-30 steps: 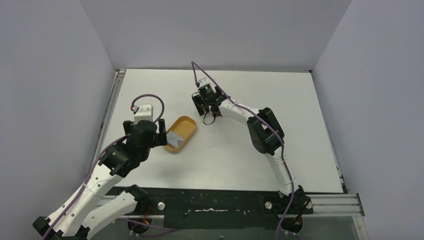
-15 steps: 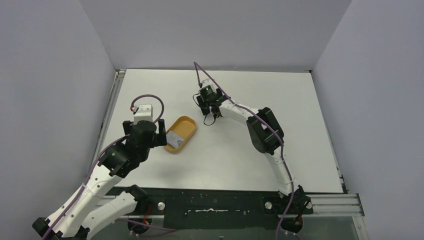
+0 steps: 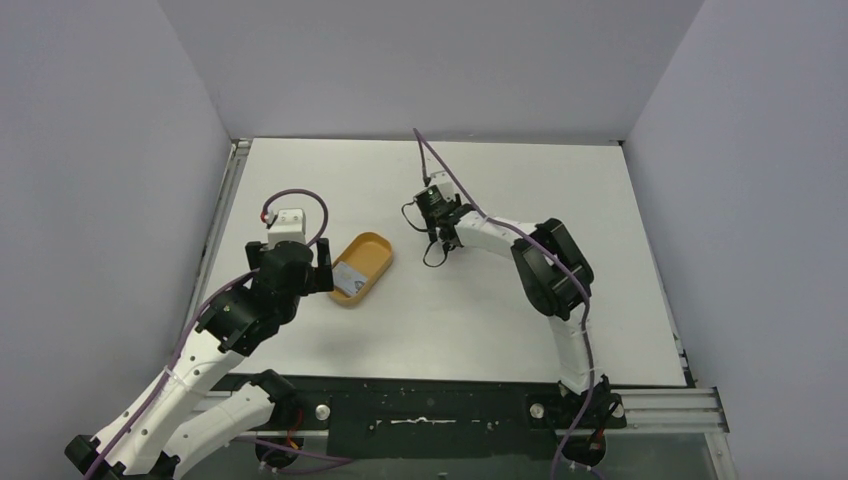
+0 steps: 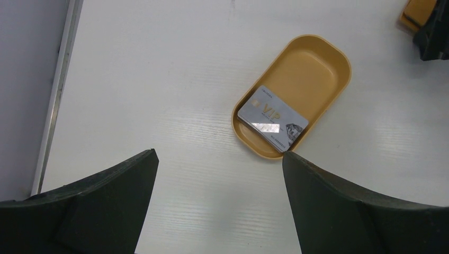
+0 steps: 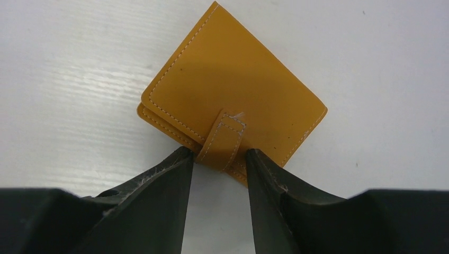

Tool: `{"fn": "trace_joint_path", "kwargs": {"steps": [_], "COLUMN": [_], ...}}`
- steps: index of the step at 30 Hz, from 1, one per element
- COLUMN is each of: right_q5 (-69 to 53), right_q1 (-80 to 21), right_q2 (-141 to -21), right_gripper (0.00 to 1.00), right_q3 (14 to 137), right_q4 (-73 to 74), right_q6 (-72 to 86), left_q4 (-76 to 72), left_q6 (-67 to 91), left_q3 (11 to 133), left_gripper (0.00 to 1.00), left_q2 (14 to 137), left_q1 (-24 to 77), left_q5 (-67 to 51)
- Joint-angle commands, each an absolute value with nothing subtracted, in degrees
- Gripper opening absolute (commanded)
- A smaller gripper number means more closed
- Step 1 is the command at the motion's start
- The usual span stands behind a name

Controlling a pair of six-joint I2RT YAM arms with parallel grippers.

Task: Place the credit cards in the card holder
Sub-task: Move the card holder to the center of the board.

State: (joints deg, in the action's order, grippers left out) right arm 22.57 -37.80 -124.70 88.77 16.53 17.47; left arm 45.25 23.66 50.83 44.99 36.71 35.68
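The tan-orange card holder (image 5: 233, 90) lies folded shut on the white table, its snap strap pointing at my right gripper (image 5: 217, 153). The jaws stand narrowed either side of the strap, their tips against the holder's near edge, with a slim gap still showing. In the top view the right gripper (image 3: 432, 205) hides the holder. A silvery credit card (image 4: 272, 117) marked VIP lies in the near end of the orange oval tray (image 4: 317, 47). My left gripper (image 4: 219, 153) hovers wide open just short of the tray, holding nothing.
A corner of the card holder (image 4: 418, 13) and the dark right gripper show at the left wrist view's top right. The tray (image 3: 372, 248) sits left of centre. A metal rail (image 3: 222, 215) runs along the table's left edge. Grey walls enclose three sides.
The right gripper has shifted right and nearer while its jaws narrowed from wide open to flanking the strap. The left arm, tray and card have not moved.
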Motion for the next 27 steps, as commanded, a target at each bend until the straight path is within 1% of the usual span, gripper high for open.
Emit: {"fn": "trace_joint_path", "kwargs": {"steps": [1,4,6,7,10,12,14,19,24,27], "right_q5": [25.7,25.9,25.2,24.8,24.3,23.4,22.7,21.3,13.8,12.0], "right_q1": [-37.9,-38.8,-39.0,-39.0,-39.0,-38.9,-38.8,-37.1,-32.9,-32.5], "right_q2": [-117.3,-113.2,-111.2,-110.4,-107.9,-106.9,-106.6,-108.0,-109.7,-111.2], "right_gripper": [0.40,0.42,0.47,0.53,0.74,0.82,0.86,0.86,0.85,0.85], "right_q3": [82.3,77.8,76.1,75.2,73.6,73.1,73.0,73.6,74.3,76.3], "right_q4": [17.8,17.8,18.6,18.9,19.4,20.0,20.6,21.5,20.6,21.3], "right_q6": [26.1,27.9,28.3,28.3,25.6,23.1,20.4,14.5,11.6,9.1], "left_q4": [43.1,43.0,42.8,42.8,42.7,42.5,42.4,42.2,42.2,42.2], "left_q6": [23.5,23.4,23.5,23.4,23.5,23.5,23.4,23.4,23.5,23.4], "left_q3": [53.2,53.1,53.2,53.2,53.1,53.1,53.2,53.0,53.0,53.1], "left_gripper": [0.87,0.87,0.87,0.87,0.87,0.87,0.87,0.86,0.86,0.86], "left_q2": [44.3,44.4,44.5,44.6,44.8,45.0,45.1,45.6,45.9,45.8], "left_q1": [36.7,36.6,36.4,36.3,35.9,35.6,35.4,34.6,34.4,34.4], "left_q5": [35.5,34.9,34.6,34.4,33.8,33.4,33.0,32.1,31.8,31.9]}}
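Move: The card holder lies flat right at the half-closed right fingers, its middle about 4 cm ahead of them and a centimetre lower, its strap edge between the tips. The middle of the board is roughly 6 cm back from this hand and 1 cm left, at table height. The bowl with the credit cards sits about 20 cm left and 11 cm back. From the left hand, the card holder is some 25 cm ahead, 28 cm to the right and 21 cm below. The card holder, still with the right fingertips on its strap edge, is dragged back towards the board's middle and somewhat to the right as the hand sweeps about 7 cm back and 4 cm right. The fingers spread wide and let go while the hand rises 2 cm; it then shifts a little farther right and slightly forward, sinking about 1 cm and tipping slightly down. ##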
